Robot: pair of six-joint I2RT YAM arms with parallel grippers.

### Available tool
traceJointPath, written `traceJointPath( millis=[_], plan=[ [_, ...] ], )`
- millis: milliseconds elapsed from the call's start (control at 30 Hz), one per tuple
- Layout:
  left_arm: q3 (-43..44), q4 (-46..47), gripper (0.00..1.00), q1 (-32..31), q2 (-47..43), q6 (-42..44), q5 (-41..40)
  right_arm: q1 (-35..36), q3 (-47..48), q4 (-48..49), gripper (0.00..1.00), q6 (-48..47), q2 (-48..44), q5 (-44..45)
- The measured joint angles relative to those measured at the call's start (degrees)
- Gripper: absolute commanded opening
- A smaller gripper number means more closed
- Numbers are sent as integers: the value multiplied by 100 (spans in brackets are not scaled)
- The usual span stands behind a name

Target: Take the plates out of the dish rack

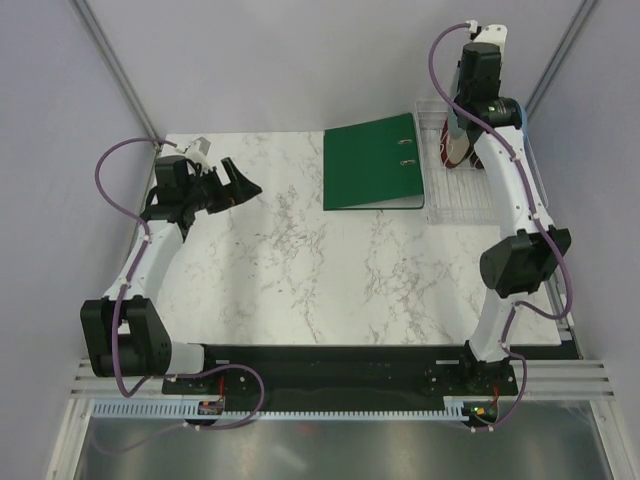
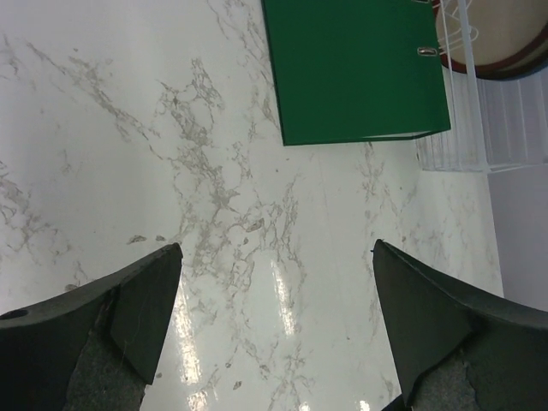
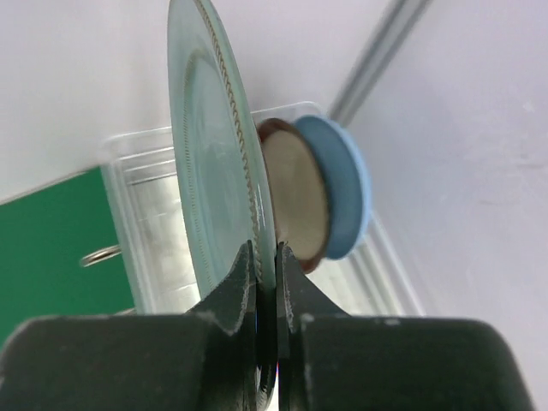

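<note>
My right gripper (image 3: 265,248) is shut on the rim of a grey-green plate (image 3: 210,154) and holds it upright on edge. Behind it, a beige plate with a dark red-brown rim (image 3: 295,197) and a light blue plate (image 3: 342,188) stand in the white wire dish rack (image 3: 145,223). From above, the rack (image 1: 470,200) sits at the back right of the table, with the right wrist over its far end. My left gripper (image 2: 276,248) is open with nothing between its fingers, above the marble at the back left (image 1: 240,180). A beige plate (image 2: 488,34) also shows in the left wrist view.
A flat green ring binder (image 1: 372,162) lies just left of the rack, almost touching it. The white marble table (image 1: 300,270) spreads between the two arms. Grey walls close in behind and on both sides.
</note>
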Motion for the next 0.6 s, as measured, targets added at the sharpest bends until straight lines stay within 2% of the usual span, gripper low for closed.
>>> traceJointPath(
  millis=[300, 467, 600],
  plan=[
    [-442, 837, 100, 0, -79, -487, 857, 522, -1250, -339, 0, 1478, -1716, -2715],
    [-616, 1274, 100, 0, -273, -767, 1108, 833, -2417, -35, 0, 2282, -2151, -4028],
    [-820, 2052, 100, 0, -321, -1226, 1462, 931, -3429, 367, 0, 2846, -2216, -4769]
  ],
)
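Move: Ahead of the right hand's fingers sits the pale green plate they already grip, high above the dish rack. The green board it will be swung over lies about 17 cm to this hand's left, level with it fore and aft, some 35 cm below. Still in the rack, roughly 24 cm lower and 8 cm farther out, the nearest brown plate is about 5 cm right and the blue plate about 15. From the left hand, the board is around 17 cm ahead and 37 right. Swinging the gripped pale green plate away from the rack, the right hand sweeps some 22 cm left and 12 cm back towards itself, first rising slightly, then sinking about 10 cm over the green board. Its wrist turns counter-clockwise by about 40 degrees and rolls left side up, keeping the rim pinched. The open left hand shifts a few centimetres right and up, tilting. ##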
